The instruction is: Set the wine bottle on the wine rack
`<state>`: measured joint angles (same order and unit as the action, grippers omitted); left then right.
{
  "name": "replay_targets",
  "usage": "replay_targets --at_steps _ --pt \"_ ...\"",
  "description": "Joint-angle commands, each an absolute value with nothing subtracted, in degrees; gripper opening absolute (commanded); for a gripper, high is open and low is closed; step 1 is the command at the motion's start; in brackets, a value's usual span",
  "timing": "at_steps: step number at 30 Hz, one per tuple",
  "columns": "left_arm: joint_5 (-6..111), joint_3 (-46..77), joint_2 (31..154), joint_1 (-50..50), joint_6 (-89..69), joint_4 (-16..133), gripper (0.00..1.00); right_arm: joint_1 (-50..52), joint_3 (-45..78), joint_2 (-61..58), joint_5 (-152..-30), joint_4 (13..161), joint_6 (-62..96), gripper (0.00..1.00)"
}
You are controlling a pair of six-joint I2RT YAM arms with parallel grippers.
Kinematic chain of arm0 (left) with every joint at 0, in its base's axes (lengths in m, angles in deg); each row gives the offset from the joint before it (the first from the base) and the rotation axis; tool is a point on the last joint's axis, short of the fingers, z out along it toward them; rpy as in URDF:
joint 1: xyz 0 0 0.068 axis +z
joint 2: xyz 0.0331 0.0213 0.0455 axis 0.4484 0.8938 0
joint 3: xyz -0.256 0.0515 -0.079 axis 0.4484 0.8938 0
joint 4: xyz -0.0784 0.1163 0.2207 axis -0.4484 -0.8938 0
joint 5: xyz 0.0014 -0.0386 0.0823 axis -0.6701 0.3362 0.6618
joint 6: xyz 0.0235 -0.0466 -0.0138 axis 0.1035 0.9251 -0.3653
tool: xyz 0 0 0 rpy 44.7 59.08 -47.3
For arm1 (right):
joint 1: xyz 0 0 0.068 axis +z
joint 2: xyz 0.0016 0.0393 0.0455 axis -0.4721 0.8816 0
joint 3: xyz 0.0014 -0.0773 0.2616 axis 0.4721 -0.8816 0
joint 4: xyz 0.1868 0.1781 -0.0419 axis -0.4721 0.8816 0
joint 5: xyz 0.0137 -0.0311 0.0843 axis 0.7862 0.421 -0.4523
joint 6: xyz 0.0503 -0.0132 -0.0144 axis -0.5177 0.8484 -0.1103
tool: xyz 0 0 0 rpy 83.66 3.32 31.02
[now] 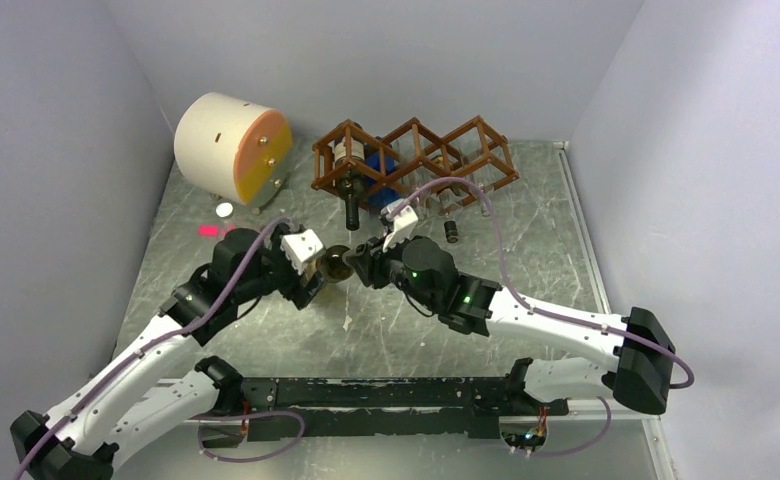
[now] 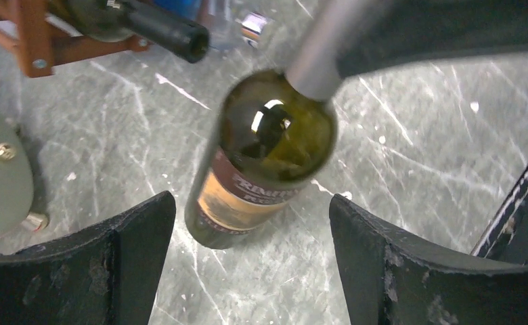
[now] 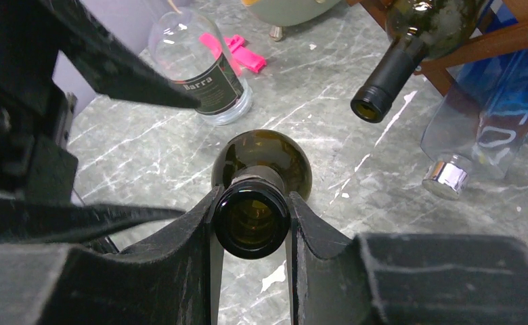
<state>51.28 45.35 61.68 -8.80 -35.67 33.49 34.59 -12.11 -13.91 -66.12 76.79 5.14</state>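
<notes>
The wine bottle [image 2: 268, 156] is dark green glass with an orange label. My right gripper [image 3: 251, 220] is shut on its neck, and I look straight into its open mouth. The bottle [image 1: 338, 263] hangs tilted between the two grippers, its base toward my left gripper [image 2: 251, 198]. That gripper is open, its fingers [image 2: 133, 257] wide on either side of the base and not touching it. The reddish-brown wine rack [image 1: 416, 160] stands behind, with a dark bottle [image 3: 410, 47] and a blue bottle [image 3: 491, 115] in it.
A cream-and-orange cylinder [image 1: 231, 145] lies at the back left. A clear bottle labelled Barra [image 3: 193, 61] and a pink object [image 3: 237, 54] sit on the grey table [image 1: 536, 240] beyond the left arm. A small dark piece [image 1: 451, 232] lies before the rack.
</notes>
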Motion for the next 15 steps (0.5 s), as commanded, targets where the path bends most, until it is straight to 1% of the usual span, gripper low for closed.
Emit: replay_targets --at_steps 1,3,5,8,11,15 --pt "42.15 49.38 61.78 -8.53 -43.23 40.39 0.88 33.49 -7.24 -13.50 -64.87 80.57 0.61 0.00" --pt "43.88 50.66 63.44 -8.59 -41.33 44.83 0.87 33.21 -4.45 -12.98 -64.40 82.52 0.10 0.00" --pt "46.55 51.40 65.88 -8.60 -36.02 48.72 0.87 32.82 -3.14 -12.65 -64.58 83.98 -0.66 0.00" --pt "46.62 53.19 69.37 -8.52 -30.54 54.27 0.86 31.76 -2.43 -12.46 -65.63 85.53 -2.55 0.00" --pt "46.44 55.76 71.41 -8.81 -28.13 59.14 0.85 29.53 -2.83 -13.12 -68.55 86.52 -5.55 0.00" --pt "46.04 59.30 71.12 -9.77 -29.08 64.92 0.84 25.14 -3.55 -14.39 -73.95 87.37 -9.17 0.00"
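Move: The wine bottle hangs by its neck in the right hand, its middle about 4 cm ahead of the left hand, 5 cm to its right and 8 cm below. From the right hand that middle is some 12 cm down, 4 cm left and 1 cm ahead. The rack's middle lies roughly 22 cm ahead of the right hand, 12 cm right and 14 cm lower; the racked bottle's neck is about 13 cm straight ahead and 12 cm below. With its fingers staying wide open, the left hand sinks about 5.5 cm towards the body of the wine bottle, then also slides some 3.5 cm right and a little forward, so that its fingers come to either side of the bottle below the shoulder without closing. The right hand keeps its pinch on the neck, easing about 2.5 cm forward and a little right while its fingers tip down some 10 degrees. ##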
